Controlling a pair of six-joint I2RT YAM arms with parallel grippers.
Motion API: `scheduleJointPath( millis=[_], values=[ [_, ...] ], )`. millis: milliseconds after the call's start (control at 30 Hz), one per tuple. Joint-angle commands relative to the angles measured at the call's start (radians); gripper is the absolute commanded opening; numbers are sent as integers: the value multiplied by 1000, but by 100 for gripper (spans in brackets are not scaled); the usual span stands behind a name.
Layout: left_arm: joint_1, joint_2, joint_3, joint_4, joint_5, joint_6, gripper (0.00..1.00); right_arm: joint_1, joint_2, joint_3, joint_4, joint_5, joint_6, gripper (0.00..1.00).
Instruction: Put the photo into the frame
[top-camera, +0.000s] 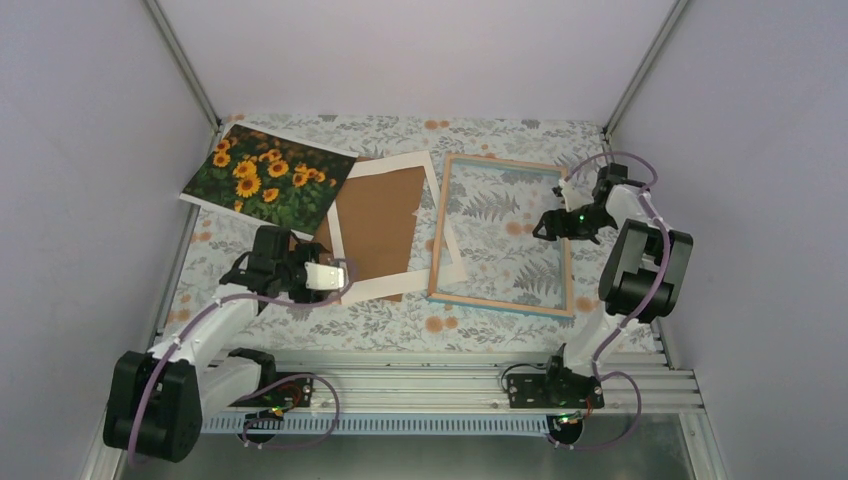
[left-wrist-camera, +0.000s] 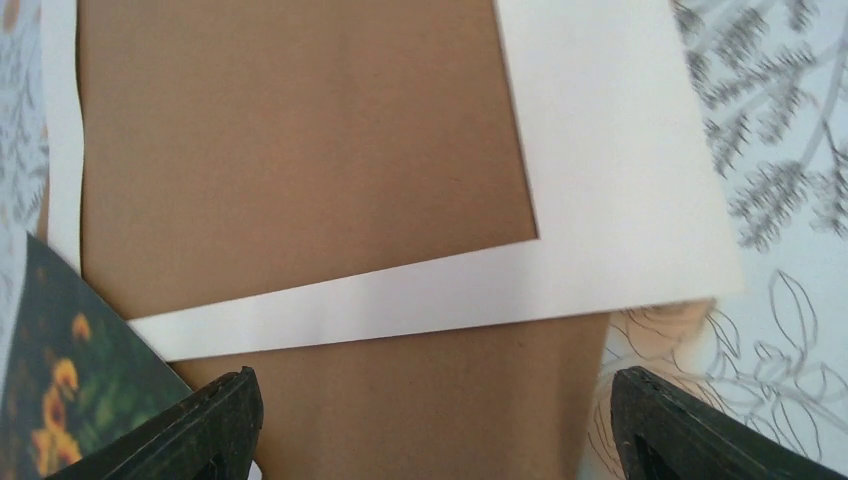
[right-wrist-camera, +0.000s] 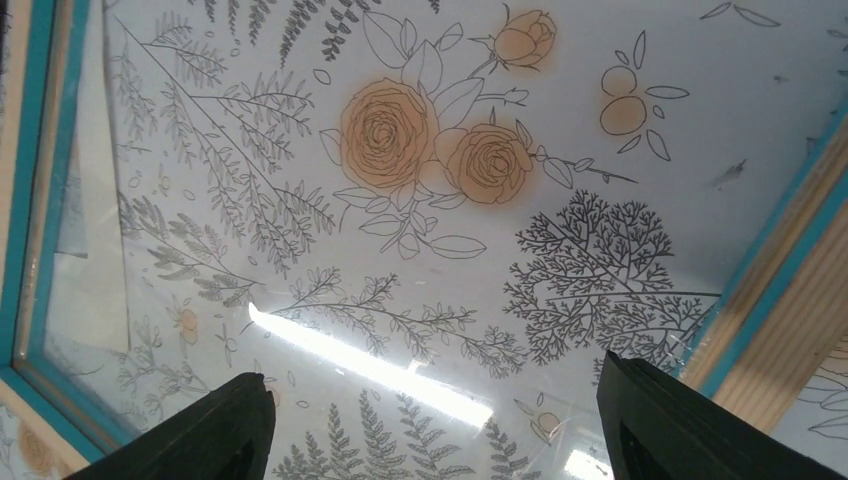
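The photo (top-camera: 270, 178), sunflowers facing up, lies at the table's back left; its corner (left-wrist-camera: 60, 400) shows at the lower left of the left wrist view. The frame (top-camera: 500, 303) lies flat right of centre, wood side up, and the floral cloth shows through its pane. Its turquoise-and-wood rail (right-wrist-camera: 790, 290) runs along the right of the right wrist view. My left gripper (top-camera: 335, 275) (left-wrist-camera: 430, 425) hovers open above the brown backing board (left-wrist-camera: 300, 150), nothing between its fingers. Over the pane, near the frame's right rail, my right gripper (top-camera: 545, 225) (right-wrist-camera: 435, 425) is open and empty.
A cream-white mat border (top-camera: 395, 165) (left-wrist-camera: 620, 150) lies askew on the brown backing board (top-camera: 375, 225), between photo and frame, its right corner under the frame's left rail. The table has a floral cloth (top-camera: 330, 320); grey walls close in on three sides.
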Motion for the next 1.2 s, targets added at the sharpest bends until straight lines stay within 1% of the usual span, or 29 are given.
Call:
scheduleJointPath(
  millis=[0,67,167,267,500,600,667,767,833,867,1033,1167],
  values=[
    [6,-55,-48,-23,42,302,87,6,-50,19,-19,-33,-10,80],
    [6,-77,-82,-23,46,374,87,6,-58,19,-21,-36,-8,80],
    [4,-110,-138,17,47,447,86,6,-74,15,-22,-39,0,80],
    [-21,-123,-197,96,30,474,83,6,-82,2,-16,-37,5,80],
    [-158,-121,-359,386,-70,497,75,5,-81,2,-23,-20,17,81],
    [-197,-114,-425,494,-91,517,72,5,-87,12,-30,-16,22,81],
    [-209,-114,-456,558,-96,535,68,5,-89,17,-35,-13,25,81],
    [-215,-120,-472,614,-80,533,60,5,-90,19,-37,-8,25,81],
    [-218,-121,-469,644,-65,519,53,5,-85,21,-40,-9,28,81],
    [-221,-121,-464,655,-56,511,48,5,-83,22,-42,-11,29,81],
    [-244,-112,-422,657,-34,458,29,4,-81,18,-40,-6,31,81],
    [-261,-120,-370,594,-16,430,13,5,-82,10,-33,5,31,81]
  ],
)
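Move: The near-left corner of the cream mat lies about 6 cm back and 5 cm to the right of the left hand, some 5 cm below it. At about table level too, the brown board's middle is roughly 13 cm ahead and 6 cm right of that hand, the sunflower photo some 27 cm ahead and 11 cm left, and the frame about 12 cm ahead and 37 cm right. From the right hand the mat corner lies some 18 cm back and 43 cm left. The left fingers close most of the way around the mat's near-left corner and seem to pinch it. To get there the hand draws back and sinks about 4 cm each, then slides some 4 cm right at that height, turning clockwise and flattening by about 30 degrees so the fingers come in from the side. The open right hand only rises 2 cm above the frame's right side. ##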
